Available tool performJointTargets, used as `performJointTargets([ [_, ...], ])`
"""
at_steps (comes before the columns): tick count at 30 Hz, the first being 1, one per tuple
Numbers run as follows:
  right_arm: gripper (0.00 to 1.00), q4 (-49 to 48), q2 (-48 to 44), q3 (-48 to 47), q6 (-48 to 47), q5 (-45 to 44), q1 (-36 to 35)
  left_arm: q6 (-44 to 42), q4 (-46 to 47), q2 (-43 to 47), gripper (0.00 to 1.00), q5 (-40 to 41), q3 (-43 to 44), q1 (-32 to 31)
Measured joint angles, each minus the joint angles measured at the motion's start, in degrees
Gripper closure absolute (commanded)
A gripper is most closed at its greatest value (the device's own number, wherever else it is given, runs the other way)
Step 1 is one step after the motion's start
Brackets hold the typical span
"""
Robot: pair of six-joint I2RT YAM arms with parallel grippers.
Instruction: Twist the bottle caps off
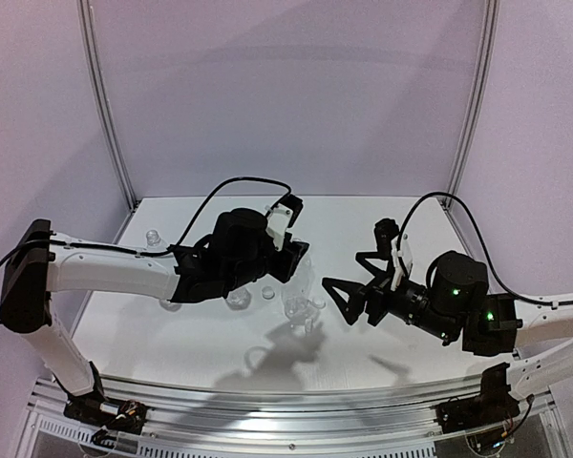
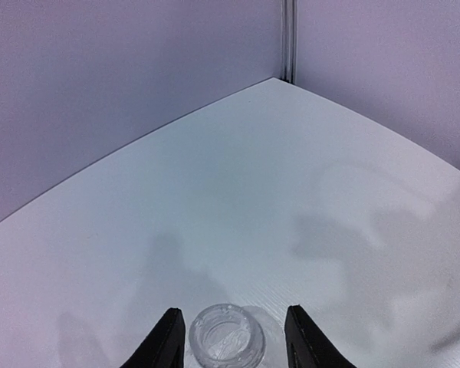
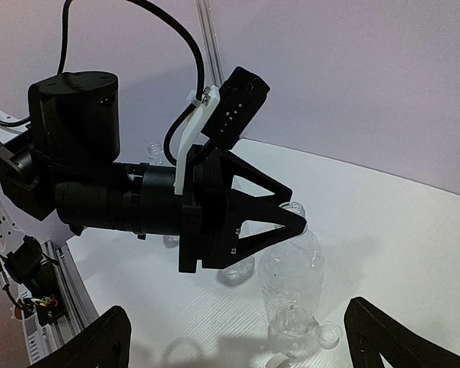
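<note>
A clear crinkled bottle [image 3: 291, 284] stands upright mid-table, its mouth uncapped; it also shows in the top view [image 1: 297, 309]. My left gripper [image 1: 299, 260] is open, its fingertips [image 3: 295, 222] on either side of that bottle's open mouth [image 2: 226, 337] without pinching it. My right gripper [image 1: 348, 277] is wide open and empty, just right of the bottle and facing it. A loose whitish cap [image 3: 327, 335] lies by the bottle's foot. Three caps lie on the table in the top view, one left of the bottle [image 1: 267, 294], one to its right [image 1: 317, 303] and one in front of it.
A second bottle [image 1: 239, 299] stands under the left arm's wrist, also seen in the right wrist view [image 3: 241, 270]. A third bottle [image 1: 153, 236] stands at the far left near the wall post. Walls close off the table's back and sides.
</note>
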State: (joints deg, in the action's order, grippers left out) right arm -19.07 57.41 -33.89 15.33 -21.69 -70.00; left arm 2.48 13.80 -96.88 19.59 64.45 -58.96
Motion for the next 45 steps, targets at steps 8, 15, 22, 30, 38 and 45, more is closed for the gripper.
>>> performJointTargets([
  [8, 0.01, 0.0, -0.37, 0.0, 0.0, -0.04, 0.0, 0.07, 1.18, 0.0, 0.5, 0.17, -0.02, 0.0],
  [15, 0.01, 0.0, -0.55, 0.0, 0.0, -0.04, 0.0, 0.17, 1.66, 0.66, 0.28, 0.02, -0.66, -0.13],
  [22, 0.01, 0.22, -1.11, 0.0, 0.11, -0.11, 0.0, 0.42, 1.46, 7.76, 0.01, 0.17, -4.66, -1.03],
  [30, 0.01, 3.08, -3.98, 0.39, 2.25, -7.1, 0.0, 0.9, -0.74, 22.69, 0.01, 5.86, -8.61, -2.64],
  [38, 0.01, 8.72, -15.15, 5.38, 13.64, -30.75, -0.02, 0.83, -1.51, 42.56, 0.01, 17.62, -17.88, -2.4],
  [45, 0.01, 9.35, -12.41, 5.77, 16.98, -35.15, -0.02, 1.57, -1.99, 47.6, 0.01, 21.0, -20.22, -0.59],
])
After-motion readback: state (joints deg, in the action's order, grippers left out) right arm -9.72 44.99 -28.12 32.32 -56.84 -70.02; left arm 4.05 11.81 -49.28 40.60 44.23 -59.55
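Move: The uncapped bottle stands with its neck between the left fingertips, its middle about 9 cm straight below that hand. From the same hand, the middle bottle is some 14 cm left and 3 cm ahead, one loose cap is about 6 cm left and 5 cm ahead, and another is about 5 cm right and 3 cm ahead. From the right hand, the uncapped bottle is about 12 cm ahead, 8 cm left and 16 cm down. Already loose about the bottle's neck, the left fingers open fully and come clear as the hand first eases up, then sweeps roughly 20 cm left, some 15 cm up and a little back, its fingers levelling and turning counter-clockwise. The right hand, open and empty, later swings about 13 cm right and slightly forward, away from the bottle, turning some 35 degrees clockwise. ##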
